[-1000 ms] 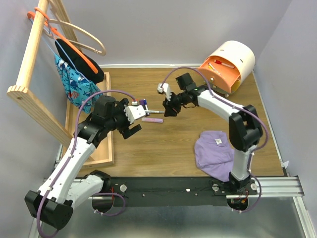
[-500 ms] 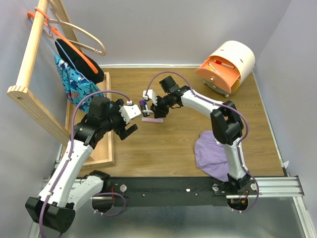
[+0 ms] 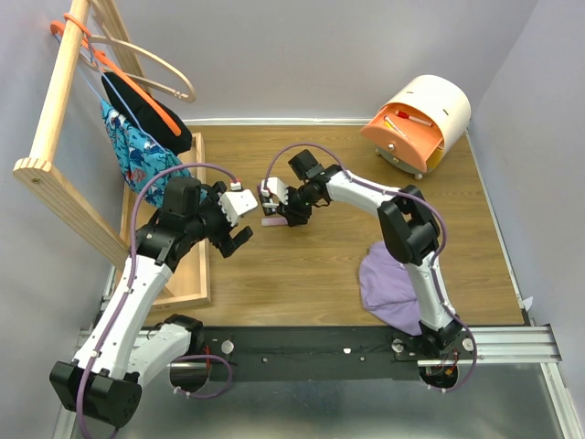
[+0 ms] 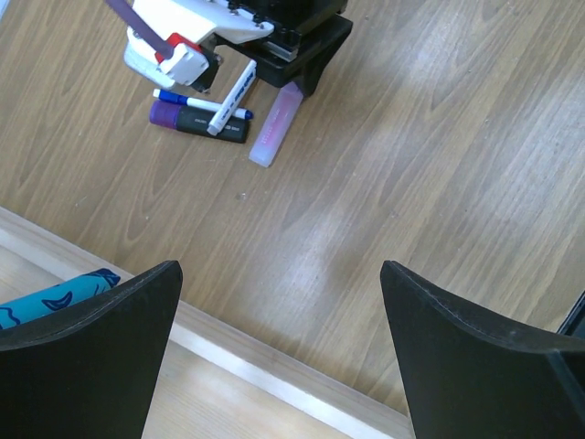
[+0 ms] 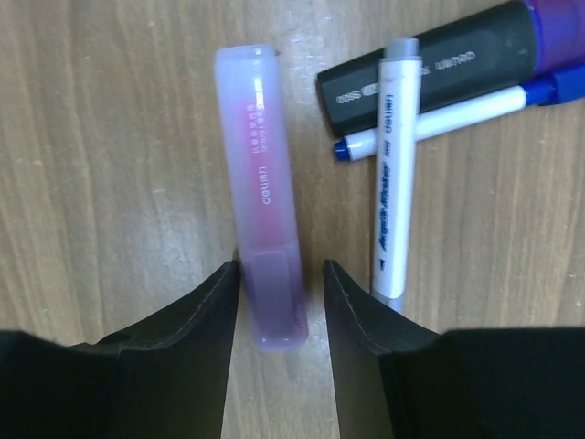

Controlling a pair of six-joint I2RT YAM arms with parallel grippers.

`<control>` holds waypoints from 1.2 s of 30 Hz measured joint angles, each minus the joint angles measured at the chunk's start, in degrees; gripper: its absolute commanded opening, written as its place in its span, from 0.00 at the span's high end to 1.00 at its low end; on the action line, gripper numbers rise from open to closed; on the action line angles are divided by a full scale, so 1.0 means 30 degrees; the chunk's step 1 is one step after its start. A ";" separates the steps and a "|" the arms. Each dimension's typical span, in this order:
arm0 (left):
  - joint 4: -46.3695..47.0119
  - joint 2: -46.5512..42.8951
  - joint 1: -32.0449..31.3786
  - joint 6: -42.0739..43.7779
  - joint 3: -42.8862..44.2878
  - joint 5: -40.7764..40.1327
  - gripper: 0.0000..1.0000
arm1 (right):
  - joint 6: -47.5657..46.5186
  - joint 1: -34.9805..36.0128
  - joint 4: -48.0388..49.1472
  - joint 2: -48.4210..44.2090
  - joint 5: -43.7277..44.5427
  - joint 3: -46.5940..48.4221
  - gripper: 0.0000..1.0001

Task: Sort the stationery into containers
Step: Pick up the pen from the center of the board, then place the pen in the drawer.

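A translucent pink bar lies flat on the wooden table. My right gripper is low over the bar's near end with one finger on each side. The left finger is against the bar and a narrow gap remains on the right, so the gripper is open. Beside the bar lie a white pen, a blue pen and a black marker with a purple cap. My left gripper hangs wide open and empty just left of this cluster. The cream drawer unit stands far right, its orange drawer pulled out with pens inside.
A purple cloth lies near the right arm's base. A long wooden tray runs along the left edge, under my left gripper. A wooden rack with hangers and clothes leans at the far left.
My right arm has swung left and come down over the pink bar, its fingers now around the bar's end. My left arm has drawn back slightly to the left.
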 measured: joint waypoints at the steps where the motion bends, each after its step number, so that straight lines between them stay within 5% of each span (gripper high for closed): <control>1: 0.0000 0.0051 0.0000 -0.0044 0.0000 0.0036 0.01 | -0.0015 0.0007 -0.0131 0.0182 -0.0007 0.0240 0.53; 5: 0.0007 0.0175 0.0000 -0.0102 0.0000 0.0138 0.01 | -0.0204 0.0124 -0.0503 0.0386 0.0124 0.0656 0.82; 8: 0.0000 0.0233 0.0000 -0.0168 0.0000 0.0240 0.01 | -0.0437 0.0189 -0.0612 0.0335 0.0240 0.0634 0.89; 16: 0.0044 0.0248 0.0000 -0.0248 -0.0007 0.0991 0.01 | -0.0488 -0.0423 -0.2441 -0.4022 0.0423 -0.3162 0.93; 25: 0.0954 0.1151 -0.1122 0.0510 -0.0226 0.1647 0.01 | 0.3155 -0.5719 -0.1610 -1.1089 -0.0044 -0.0867 0.94; 36: 0.1639 0.2659 -0.3067 0.1078 -0.0168 0.1705 0.01 | 0.6229 -0.9508 0.2113 -1.0943 0.2718 0.2208 0.94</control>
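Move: The pink pen lies on the table between the right hand's open fingers, its middle about 3 cm to the left and a hair below. The grey-white marker is some 5 cm ahead and 3 cm left, the black highlighter about 7 cm ahead and 6 cm left; the open drawer is roughly 25 cm ahead, 30 cm right and 6 cm up. From the left hand the pen is about 13 cm ahead, 7 cm right and 20 cm below. Right fingers pinch the pink pen, lift it some 35 cm, rightward towards the drawer; left hand eases right. ##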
